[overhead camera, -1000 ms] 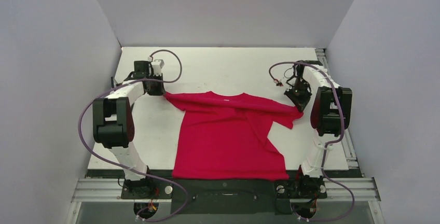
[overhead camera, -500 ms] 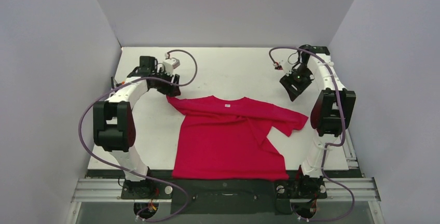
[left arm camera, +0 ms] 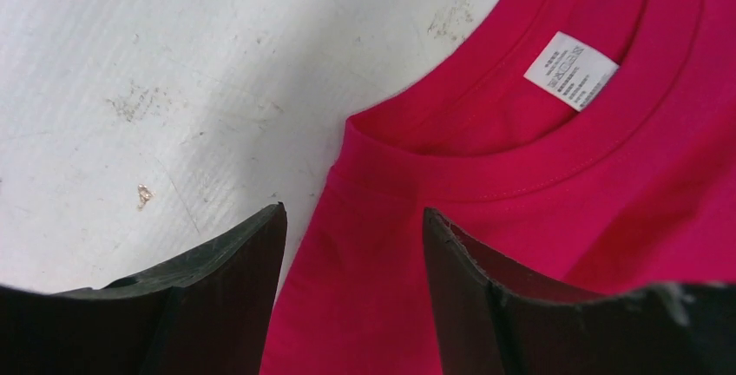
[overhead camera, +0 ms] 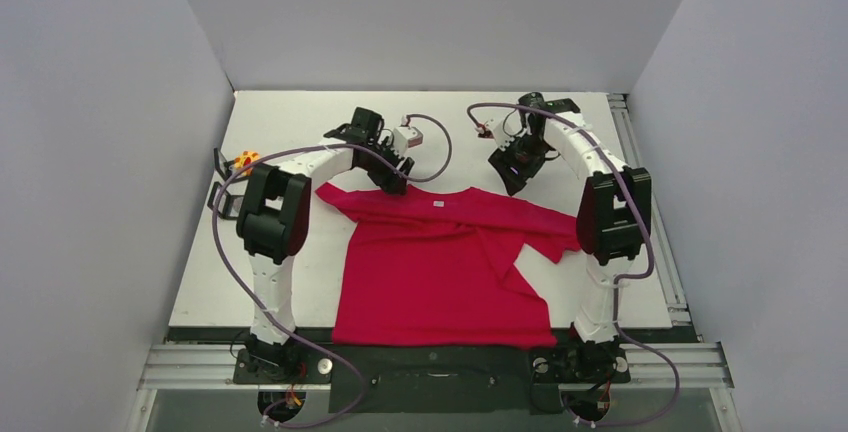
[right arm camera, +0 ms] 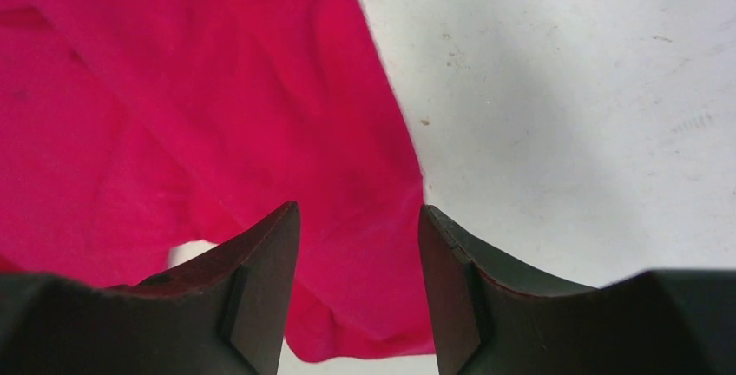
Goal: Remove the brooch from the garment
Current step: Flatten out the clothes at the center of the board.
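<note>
The garment [overhead camera: 440, 262], a bright red T-shirt, lies flat on the white table with its white label [overhead camera: 437, 204] at the neckline. My left gripper [overhead camera: 395, 180] hovers open over its left shoulder, beside the collar [left arm camera: 486, 145], with cloth and bare table below the jaws [left arm camera: 354, 210]. My right gripper [overhead camera: 510, 177] hangs open above the right shoulder and the folded sleeve [right arm camera: 364, 305], holding nothing [right arm camera: 358, 207]. A small orange and yellow piece [overhead camera: 243, 160], seemingly the brooch, rests on the bare table at the far left, apart from the garment.
A black clip-like part [overhead camera: 220, 167] sits next to the orange piece by the left wall. Grey walls close the table on three sides. The shirt's right sleeve [overhead camera: 545, 237] is folded over itself. The table [overhead camera: 300, 252] shows white to the left of the shirt.
Both grippers let go of the shirt's sleeves, opened, and swung inward toward the collar. The shirt settled flat. The left arm's move uncovered the orange piece.
</note>
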Available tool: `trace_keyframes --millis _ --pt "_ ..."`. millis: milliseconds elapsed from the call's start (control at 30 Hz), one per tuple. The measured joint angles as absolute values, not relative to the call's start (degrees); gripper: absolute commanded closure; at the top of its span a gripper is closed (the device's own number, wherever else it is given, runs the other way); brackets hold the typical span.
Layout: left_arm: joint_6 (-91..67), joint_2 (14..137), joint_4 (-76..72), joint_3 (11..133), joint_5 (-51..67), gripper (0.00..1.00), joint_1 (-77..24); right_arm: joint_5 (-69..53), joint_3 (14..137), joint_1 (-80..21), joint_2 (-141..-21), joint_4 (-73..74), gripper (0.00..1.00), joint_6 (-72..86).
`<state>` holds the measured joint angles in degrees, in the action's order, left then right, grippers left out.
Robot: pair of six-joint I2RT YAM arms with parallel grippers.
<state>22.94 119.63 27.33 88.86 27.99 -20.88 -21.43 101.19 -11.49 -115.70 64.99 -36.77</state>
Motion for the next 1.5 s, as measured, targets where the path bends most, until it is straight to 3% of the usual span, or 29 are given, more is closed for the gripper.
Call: trace_keyframes --millis 233,433,633,667,1133,1500 --pt "25.5 121.0 29.8 89.5 22.8 0.49 -23.2 -18.5 98.2 -12.2 -119.9 59.9 0.55 -34.7" --pt "29.4 121.1 30.6 89.3 18.2 0.67 -25.0 -15.1 97.4 -12.9 -122.4 59.2 0.58 -34.4" --pt "31.9 121.4 29.8 89.3 15.0 0.97 -24.6 -10.5 94.4 -13.6 -122.9 57.8 0.90 -33.9" --pt "32.2 121.6 29.5 89.3 14.9 1.00 -24.5 -9.8 94.7 -13.7 -123.1 57.7 1.00 -33.8" --pt "31.4 128.6 21.2 99.6 12.8 1.00 -20.2 -4.6 114.9 -9.7 -131.9 55.2 1.00 -30.9" --pt "32.4 141.7 14.4 117.3 7.5 1.00 -19.8 2.3 117.3 -9.1 -134.4 44.6 1.00 -27.6"
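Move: The garment's left shoulder edge lies about 3 cm below the left hand and 1 cm to its left, level fore and aft; the white label is some 10 cm right and 3 cm back, the left sleeve end about 18 cm left, level with the hand. The right shoulder edge is about 8 cm below the right hand and 2 cm to its right, level fore and aft; the right sleeve end sits roughly 14 cm right, 16 cm back. Both hands sink, the right about 8 cm, pinch the shoulder edges and drag them forward some 17 cm. ##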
